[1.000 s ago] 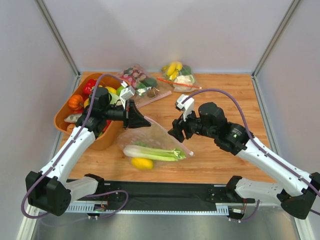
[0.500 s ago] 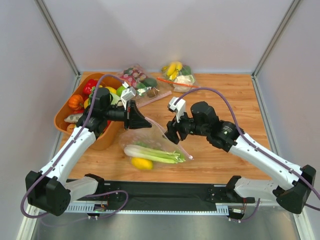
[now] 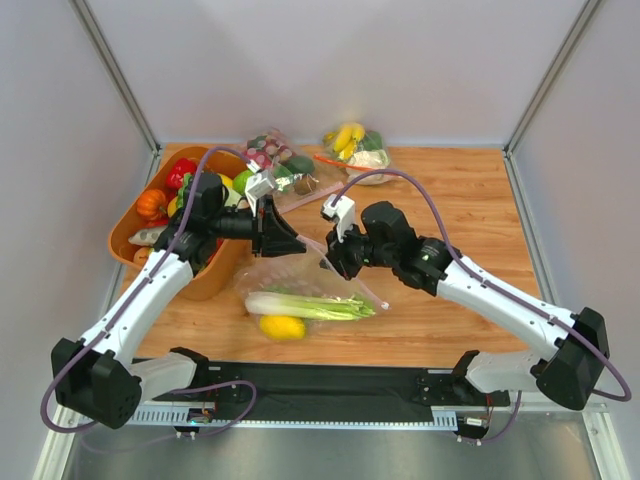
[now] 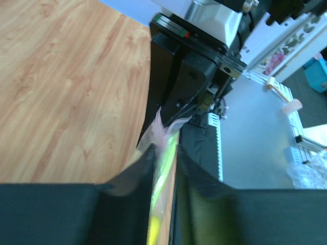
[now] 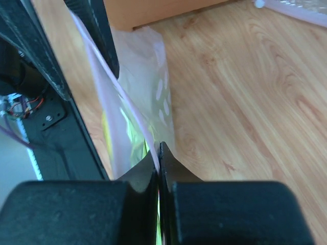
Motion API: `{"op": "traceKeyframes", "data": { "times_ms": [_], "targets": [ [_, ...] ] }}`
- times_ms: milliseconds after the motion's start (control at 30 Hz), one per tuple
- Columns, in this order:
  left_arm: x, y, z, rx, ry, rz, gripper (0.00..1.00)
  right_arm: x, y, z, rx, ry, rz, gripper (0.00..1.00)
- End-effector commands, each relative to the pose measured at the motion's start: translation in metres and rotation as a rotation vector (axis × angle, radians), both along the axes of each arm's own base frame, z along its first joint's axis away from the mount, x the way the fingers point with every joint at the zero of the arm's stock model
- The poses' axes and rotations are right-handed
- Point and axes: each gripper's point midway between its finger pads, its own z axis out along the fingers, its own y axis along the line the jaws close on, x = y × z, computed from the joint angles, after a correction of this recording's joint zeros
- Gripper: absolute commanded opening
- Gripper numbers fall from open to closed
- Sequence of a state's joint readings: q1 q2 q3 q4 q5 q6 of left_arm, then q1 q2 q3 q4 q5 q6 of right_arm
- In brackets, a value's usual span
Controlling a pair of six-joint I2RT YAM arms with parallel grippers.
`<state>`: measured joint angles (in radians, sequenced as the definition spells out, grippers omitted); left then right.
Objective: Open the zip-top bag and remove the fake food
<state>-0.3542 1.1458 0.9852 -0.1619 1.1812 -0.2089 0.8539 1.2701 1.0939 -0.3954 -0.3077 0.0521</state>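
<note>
The zip-top bag (image 3: pixel 312 280) lies mid-table, its pink-stripped top edge raised between both grippers. Inside it lies the pale-green leafy stalk (image 3: pixel 310 305), with the yellow lemon-like piece (image 3: pixel 283 326) at the near edge. No green grapes show. My left gripper (image 3: pixel 293 245) is at the bag's upper left. In the left wrist view its jaws (image 4: pixel 166 150) stand slightly apart, with the bag's film (image 4: pixel 162 137) loose between them. My right gripper (image 3: pixel 336 262) is shut on the bag's pink edge. The right wrist view shows its jaws (image 5: pixel 158 147) pinching the dotted film (image 5: pixel 163 97).
An orange bin (image 3: pixel 128 238) of tomato, peppers and lettuce stands at the left, just behind the left arm. A clear bag of dark grapes (image 3: pixel 275 160) and a clear bag with a banana (image 3: pixel 355 150) lie at the back. Bare wood lies to the right.
My right gripper has moved left onto the bag's raised edge and shut on it. My left gripper's jaws, shut on the bag before, have parted a little.
</note>
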Motion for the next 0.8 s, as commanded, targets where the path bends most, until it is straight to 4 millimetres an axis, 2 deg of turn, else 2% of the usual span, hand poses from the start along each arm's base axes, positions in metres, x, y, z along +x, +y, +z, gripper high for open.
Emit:
{"op": "traceKeyframes", "data": {
  "times_ms": [0,33,167,300,367,400,467,500,600,667,767],
  "targets": [
    [0.021,-0.003,0.02,0.008,-0.096,0.063,0.36,0.026,-0.007,0.04,0.051,-0.114,-0.13,0.0],
    [0.03,-0.002,0.021,0.032,-0.106,0.104,0.38,0.034,-0.015,0.046,0.031,-0.135,-0.183,0.0],
    [0.043,0.002,0.035,0.042,-0.147,0.199,0.43,0.047,-0.037,0.065,0.027,-0.159,-0.291,0.0],
    [0.043,0.007,0.056,0.019,-0.18,0.26,0.47,0.058,-0.057,0.081,0.04,-0.168,-0.368,0.0],
    [0.04,0.007,0.057,0.039,-0.159,0.275,0.48,0.061,-0.061,0.085,0.045,-0.163,-0.391,0.0],
    [0.032,0.001,0.064,0.04,-0.163,0.257,0.49,0.062,-0.062,0.085,0.048,-0.159,-0.393,0.0],
    [0.028,-0.003,0.059,0.079,-0.129,0.286,0.49,0.061,-0.059,0.085,0.06,-0.15,-0.392,0.0],
    [0.018,-0.014,0.06,0.078,-0.118,0.261,0.49,0.062,-0.059,0.087,0.064,-0.147,-0.397,0.0],
    [0.007,-0.035,0.06,0.062,-0.054,0.248,0.51,0.071,-0.069,0.091,0.063,-0.144,-0.491,0.0],
    [0.006,-0.044,0.061,0.051,-0.016,0.26,0.52,0.073,-0.075,0.096,0.068,-0.145,-0.532,0.0],
    [0.017,-0.053,0.056,0.021,0.043,0.301,0.53,0.069,-0.077,0.108,0.102,-0.149,-0.542,0.0]
  ]
}}
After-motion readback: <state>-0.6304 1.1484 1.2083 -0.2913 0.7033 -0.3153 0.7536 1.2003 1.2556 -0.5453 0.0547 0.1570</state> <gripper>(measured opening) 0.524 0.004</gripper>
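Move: My right hand already pinches the bag's zip edge; from my left hand, whose part-open fingers still have the bag's far corner between them, that pinched spot is about 5 cm to the right, 2 cm back and 7 cm lower. The celery inside hangs some 6 cm behind my left hand and 20 cm below it, level sideways. The lemon lies about 10 cm behind and 5 cm left of my left hand, 23 cm below. I keep my right fingers shut on the zip edge and draw it to the right, forward and up, about 6 cm each way, swinging that hand some 25 degrees clockwise. My left fingers spread wider and free the corner; that hand first goes about 4 cm forward, then comes back and swings right, ending 5 cm higher and 5 cm to the right, open in front of the bag. ##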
